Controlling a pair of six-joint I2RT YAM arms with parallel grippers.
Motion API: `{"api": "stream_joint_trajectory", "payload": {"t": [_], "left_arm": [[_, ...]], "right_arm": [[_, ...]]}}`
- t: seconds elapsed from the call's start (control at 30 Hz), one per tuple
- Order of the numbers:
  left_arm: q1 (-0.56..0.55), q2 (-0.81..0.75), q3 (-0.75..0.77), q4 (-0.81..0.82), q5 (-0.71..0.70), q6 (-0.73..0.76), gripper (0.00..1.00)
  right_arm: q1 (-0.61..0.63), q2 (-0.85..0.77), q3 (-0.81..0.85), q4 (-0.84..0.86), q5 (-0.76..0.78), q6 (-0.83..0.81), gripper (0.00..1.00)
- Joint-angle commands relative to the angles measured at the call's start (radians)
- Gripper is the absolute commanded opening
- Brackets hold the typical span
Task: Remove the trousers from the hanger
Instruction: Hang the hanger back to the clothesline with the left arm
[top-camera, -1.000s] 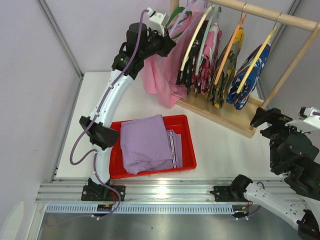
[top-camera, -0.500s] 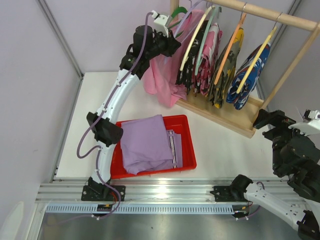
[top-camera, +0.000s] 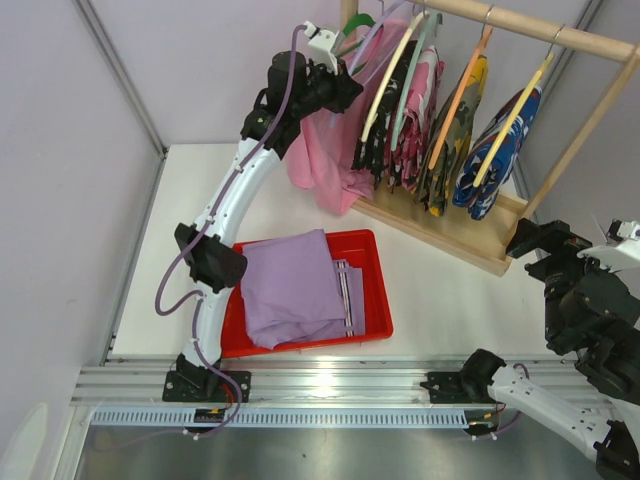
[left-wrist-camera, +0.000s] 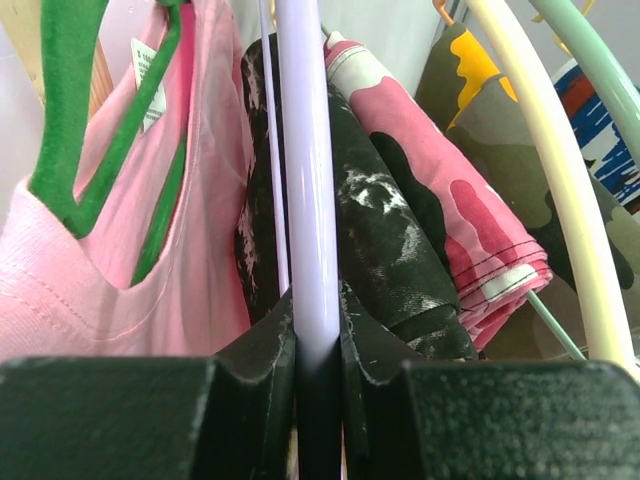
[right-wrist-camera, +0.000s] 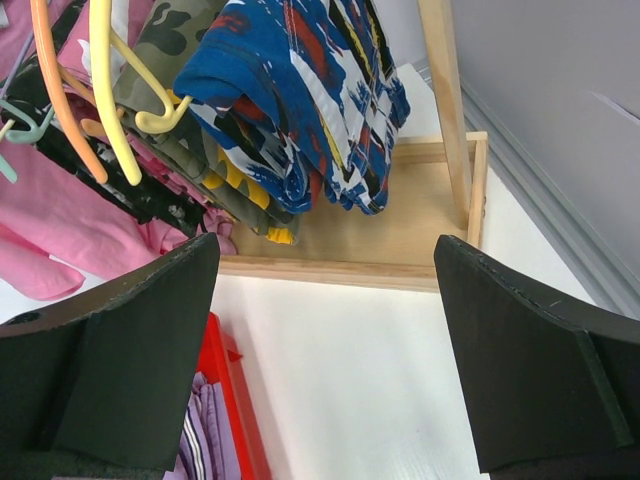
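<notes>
The pale lavender trousers (top-camera: 295, 288) lie folded in the red tray (top-camera: 378, 300); a corner of them shows in the right wrist view (right-wrist-camera: 205, 440). The black white-speckled trousers (top-camera: 372, 135) hang on the rack, draped behind a lavender hanger (left-wrist-camera: 305, 150). My left gripper (left-wrist-camera: 318, 335) is shut on that hanger's bar, high at the rack's left end (top-camera: 335, 85). The speckled trousers (left-wrist-camera: 385, 225) hang just beyond its fingers. My right gripper (right-wrist-camera: 325, 330) stands open over the table at the right (top-camera: 545, 240), holding nothing.
A wooden rack (top-camera: 470, 245) holds a pink shirt (top-camera: 325, 160) on a green hanger (left-wrist-camera: 70, 110), pink and green camouflage garments (top-camera: 445, 140) and a blue-red-white patterned garment (top-camera: 495, 150). Cream (left-wrist-camera: 560, 200) and mint hangers crowd to the right. Walls stand close on the left and behind.
Over the last second my left arm shifted slightly right toward the rack with the hanger in its grip, then barely moved. The right arm drifted slightly right.
</notes>
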Motion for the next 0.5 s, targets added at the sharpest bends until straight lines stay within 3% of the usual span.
{"api": "stream_joint_trajectory", "payload": {"t": [0.0,0.2,0.23,0.33,0.47], "left_arm": [[0.005,-0.021,0.028,0.08,-0.021,-0.017,0.21],[0.005,-0.069,-0.015,0.091,-0.041,-0.015,0.45],[0.005,-0.08,-0.02,0.089,-0.041,-0.014,0.58],[0.007,-0.097,-0.032,0.077,-0.05,-0.014,0.74],[0.005,-0.158,-0.09,0.079,-0.062,-0.003,0.82]], "right_arm": [[0.004,0.009,0.021,0.005,0.024,0.014,0.95],[0.004,0.008,0.019,0.001,0.016,0.017,0.95],[0.004,0.006,0.019,0.001,0.016,0.017,0.95],[0.006,0.005,0.019,-0.001,0.01,0.017,0.95],[0.007,-0.003,0.021,-0.007,-0.001,0.025,0.95]]}}
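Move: The clothesline spot for the purple hanger lies about 12 cm ahead of the left hand, 6 cm to its right and 13 cm above; that hand already pinches the hanger's lower part. The green hanger is roughly 9 cm ahead, 1 cm left and 4 cm up. The yellow hanger sits some 2 cm ahead, 8 cm right and 3 cm up, the black trousers about 6 cm ahead, 8 cm right and 6 cm down. From the right hand that clothesline spot is around 45 cm ahead, 23 cm left and 15 cm up. The purple hanger, up at the clothesline between the green and yellow ones, is let go: the left hand's nearly shut fingers spread wide around its bar. Meanwhile the hand all but stays in place, shifting less than 1 cm left and up and turning only a few degrees counter-clockwise, so the bar ends up by the left finger, still between the two. ##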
